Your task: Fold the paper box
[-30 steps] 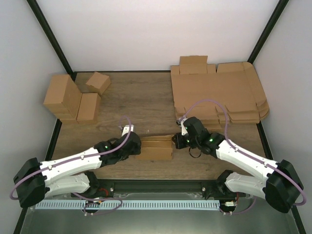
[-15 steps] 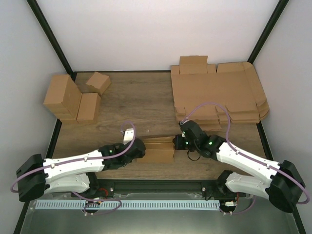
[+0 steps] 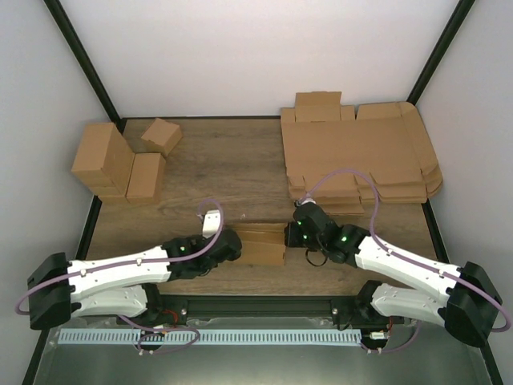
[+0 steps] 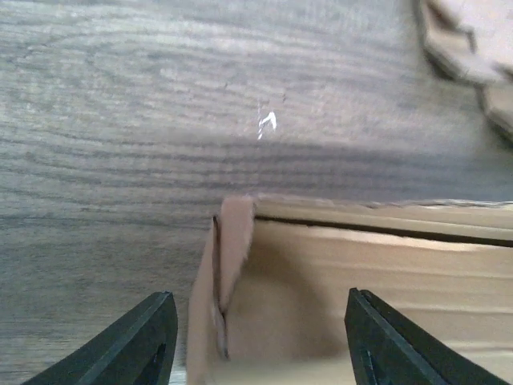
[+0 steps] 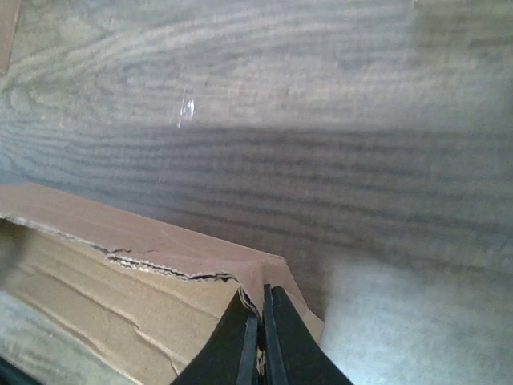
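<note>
The paper box [image 3: 261,245], a long brown cardboard piece with its walls up, lies near the table's front edge between both arms. My left gripper [image 3: 233,245] is at its left end. In the left wrist view the left gripper [image 4: 260,345] is open, and its fingers [image 4: 144,341] straddle the box's left end wall [image 4: 228,265] without touching it. My right gripper [image 3: 290,235] is at the right end. The right wrist view shows the right gripper [image 5: 260,305] shut, pinching the top edge of the box's [image 5: 120,273] end wall.
A thick pile of flat cardboard sheets [image 3: 361,156] covers the back right of the table; its edge shows in the left wrist view [image 4: 473,56]. A group of folded boxes [image 3: 120,164] stands at the back left. Dark frame posts rise at the back corners.
My left gripper has opened wider at the box's left end. The right gripper has shifted slightly left, still pinching the box's right end.
</note>
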Controlling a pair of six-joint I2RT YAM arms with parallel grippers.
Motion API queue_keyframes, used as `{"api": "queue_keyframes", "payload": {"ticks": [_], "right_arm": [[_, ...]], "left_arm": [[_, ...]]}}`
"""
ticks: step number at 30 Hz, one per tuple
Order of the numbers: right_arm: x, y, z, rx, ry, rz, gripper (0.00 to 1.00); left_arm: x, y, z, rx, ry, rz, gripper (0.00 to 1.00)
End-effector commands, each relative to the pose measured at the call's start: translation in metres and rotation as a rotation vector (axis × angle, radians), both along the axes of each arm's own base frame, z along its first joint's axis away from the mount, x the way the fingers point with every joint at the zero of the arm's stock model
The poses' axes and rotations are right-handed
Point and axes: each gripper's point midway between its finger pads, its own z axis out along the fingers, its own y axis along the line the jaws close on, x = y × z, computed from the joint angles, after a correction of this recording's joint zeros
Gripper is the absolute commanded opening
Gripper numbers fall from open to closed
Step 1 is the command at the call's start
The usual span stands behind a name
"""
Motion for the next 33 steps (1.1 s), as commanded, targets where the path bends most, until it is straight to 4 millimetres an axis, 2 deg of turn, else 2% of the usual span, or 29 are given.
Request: {"api": "queue_keyframes", "payload": {"ticks": [1, 5, 9, 11, 14, 19, 24, 28, 30, 33], "right_arm": [[0.038, 0.003, 0.045, 0.001, -0.281, -0.036, 0.02], [0.06, 0.001, 0.064, -0.026, -0.488, -0.052, 0.01], [0.075, 0.007, 0.075, -0.063, -0.628, -0.029, 0.01], [0.076, 0.02, 0.076, -0.085, -0.703, 0.065, 0.01], [0.079, 0.034, 0.071, -0.109, -0.776, 0.187, 0.01], [0.093, 0.031, 0.06, -0.064, -0.805, 0.228, 0.01], [0.097, 0.032, 0.052, -0.013, -0.795, 0.265, 0.01], [0.093, 0.034, 0.048, -0.026, -0.828, 0.314, 0.01], [0.094, 0.036, 0.044, -0.035, -0.819, 0.347, 0.01], [0.092, 0.038, 0.041, -0.034, -0.816, 0.389, 0.01]], "left_arm": [[0.015, -0.001, 0.05, -0.079, -0.099, 0.016, 0.65], [0.028, 0.001, 0.08, -0.154, -0.129, -0.022, 0.76], [0.033, 0.005, 0.095, -0.19, -0.128, -0.065, 0.85], [0.037, 0.008, 0.096, -0.207, -0.11, -0.094, 0.86], [0.046, 0.015, 0.087, -0.23, -0.066, -0.126, 0.87], [0.049, 0.022, 0.067, -0.236, -0.021, -0.152, 0.95], [0.04, 0.013, 0.065, -0.292, -0.047, -0.227, 1.0], [0.043, 0.015, 0.066, -0.209, -0.074, -0.277, 1.0], [0.047, 0.011, 0.077, -0.148, -0.083, -0.329, 1.0], [0.052, 0.004, 0.083, -0.024, -0.084, -0.447, 1.0]]}}
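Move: At its far right-hand corner, the paper box is pinched by the right fingers; its middle lies about 6 cm to that hand's left, 3 cm back and 3 cm below. The left fingers straddle the box's left end, with its middle roughly 6 cm to the right, level in reach and 3 cm below. The flat cardboard stack lies some 22 cm ahead and 17 cm right of the right hand; a small finished box stands 15 cm ahead and 23 cm left of the left hand. Swinging forward about 9 cm and slightly up, the right hand keeps its pinch on the box's corner, tips its fingers up some 40 degrees and finally turns counter-clockwise. The left hand backs up out of the left end, opening wide as it rises and goes forward, then sinks partway and turns clockwise, ending open over the same end without a visible grip. ##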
